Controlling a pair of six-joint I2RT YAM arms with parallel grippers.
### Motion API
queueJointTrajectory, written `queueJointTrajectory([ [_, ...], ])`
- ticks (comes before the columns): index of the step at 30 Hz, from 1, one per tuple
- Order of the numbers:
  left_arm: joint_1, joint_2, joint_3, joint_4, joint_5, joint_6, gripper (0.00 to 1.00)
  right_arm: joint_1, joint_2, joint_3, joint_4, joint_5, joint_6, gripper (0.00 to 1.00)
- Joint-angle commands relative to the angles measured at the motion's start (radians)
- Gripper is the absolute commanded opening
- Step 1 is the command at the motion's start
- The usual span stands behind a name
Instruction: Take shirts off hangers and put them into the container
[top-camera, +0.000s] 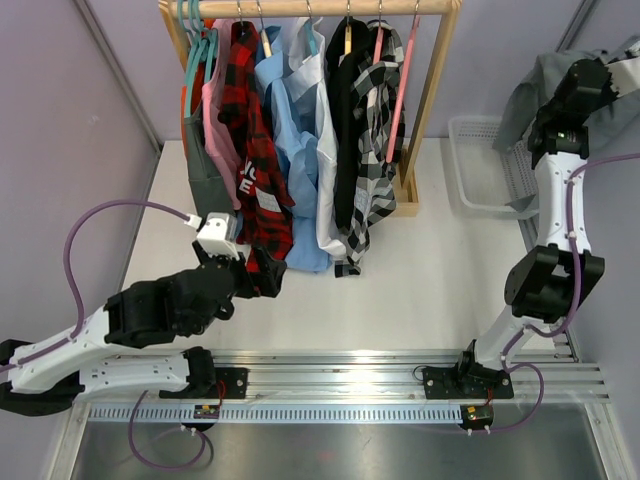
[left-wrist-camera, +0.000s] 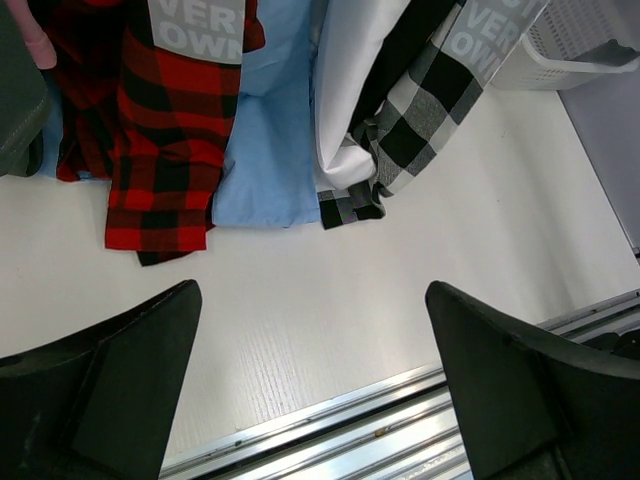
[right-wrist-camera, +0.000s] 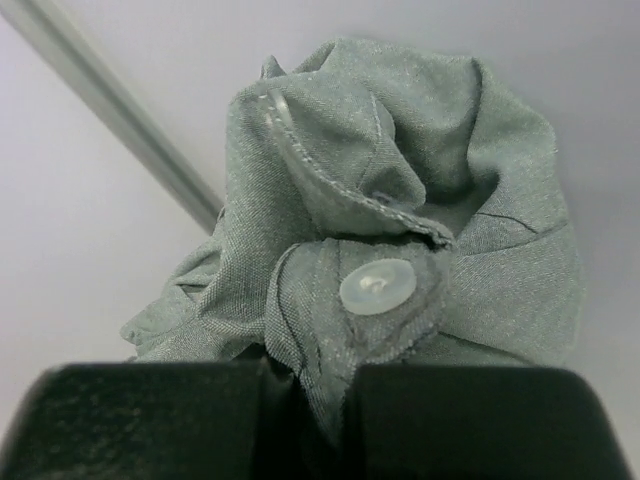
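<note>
Several shirts hang on hangers from the wooden rail (top-camera: 310, 8), among them a red-and-black check shirt (top-camera: 255, 150), a light blue one (top-camera: 295, 150) and a black-and-white check one (top-camera: 375, 130). A pink hanger (top-camera: 400, 90) and teal hangers (top-camera: 195, 45) show. My left gripper (left-wrist-camera: 312, 300) is open low over the table, just before the hem of the check shirt (left-wrist-camera: 165, 130). My right gripper (right-wrist-camera: 320, 400) is shut on a bunched grey shirt (right-wrist-camera: 400, 170), pinching the fabric below a button. That shirt (top-camera: 530, 85) hangs high over the white container (top-camera: 475, 170).
The rail's wooden frame foot (top-camera: 405, 195) stands between the hanging shirts and the basket. Purple walls close in both sides. A metal rail (top-camera: 330, 370) runs along the near table edge by the arm bases. The basket corner (left-wrist-camera: 570, 55) shows in the left wrist view.
</note>
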Motion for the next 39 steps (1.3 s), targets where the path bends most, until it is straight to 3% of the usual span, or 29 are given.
queueJointTrajectory([
  [1,-0.003,-0.040,0.006,0.015,-0.007,-0.037,0.99,-0.005,0.099,0.003,-0.057,-0.095,0.066,0.00],
  [5,-0.003,-0.066,-0.013,0.006,-0.019,-0.048,0.99,-0.005,0.161,0.055,-0.126,-0.158,0.106,0.00],
  [10,-0.003,-0.071,-0.020,0.003,-0.028,-0.046,0.99,-0.005,0.301,0.250,-0.246,-0.268,0.095,0.00],
  [14,-0.003,-0.072,-0.028,0.004,-0.033,-0.051,0.99,-0.005,0.466,0.587,-0.445,-0.463,0.064,0.00],
  [16,-0.003,-0.078,-0.033,0.001,-0.037,-0.054,0.99,-0.005,0.494,0.623,-0.446,-0.576,0.061,0.00],
  [21,-0.003,-0.089,-0.039,-0.008,-0.046,-0.062,0.99,-0.005,0.529,0.657,-0.465,-0.629,0.092,0.00],
  [27,-0.003,-0.087,-0.056,0.017,-0.040,-0.054,0.99,0.003,0.504,0.458,-0.520,-0.528,0.133,0.00],
  [32,-0.003,-0.083,-0.065,0.029,-0.028,-0.048,0.99,0.004,0.461,0.252,-0.545,-0.239,0.193,0.00],
  [35,-0.003,-0.083,-0.069,0.032,-0.022,-0.052,0.99,0.004,0.503,0.284,-0.648,-0.111,0.224,0.00],
  [39,-0.003,-0.086,-0.077,0.040,-0.013,-0.057,0.99,0.003,0.604,0.348,-0.715,-0.201,0.218,0.00],
])
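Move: The grey shirt is still clamped in the right hand, raised high. The white container it is bound for has its middle some 41 cm below, about 7 cm ahead and 9 cm to the left. The rack's right foot stands level with the container's middle, some 22 cm farther left. The checked shirt hangs about 42 cm left of the hand, 3 cm ahead and 18 cm below. From the left hand the container lies roughly 38 cm ahead, 51 cm right and 24 cm below. The grey shirt, kept pinched in the shut right fingers, is first swung forward and down, about 15 cm each, with a drift to the left. The hand then levels off briefly before dropping another 20 cm and drawing back some 6 cm over the container's right side, while the wrist tips steeply downward by roughly 45 degrees. ##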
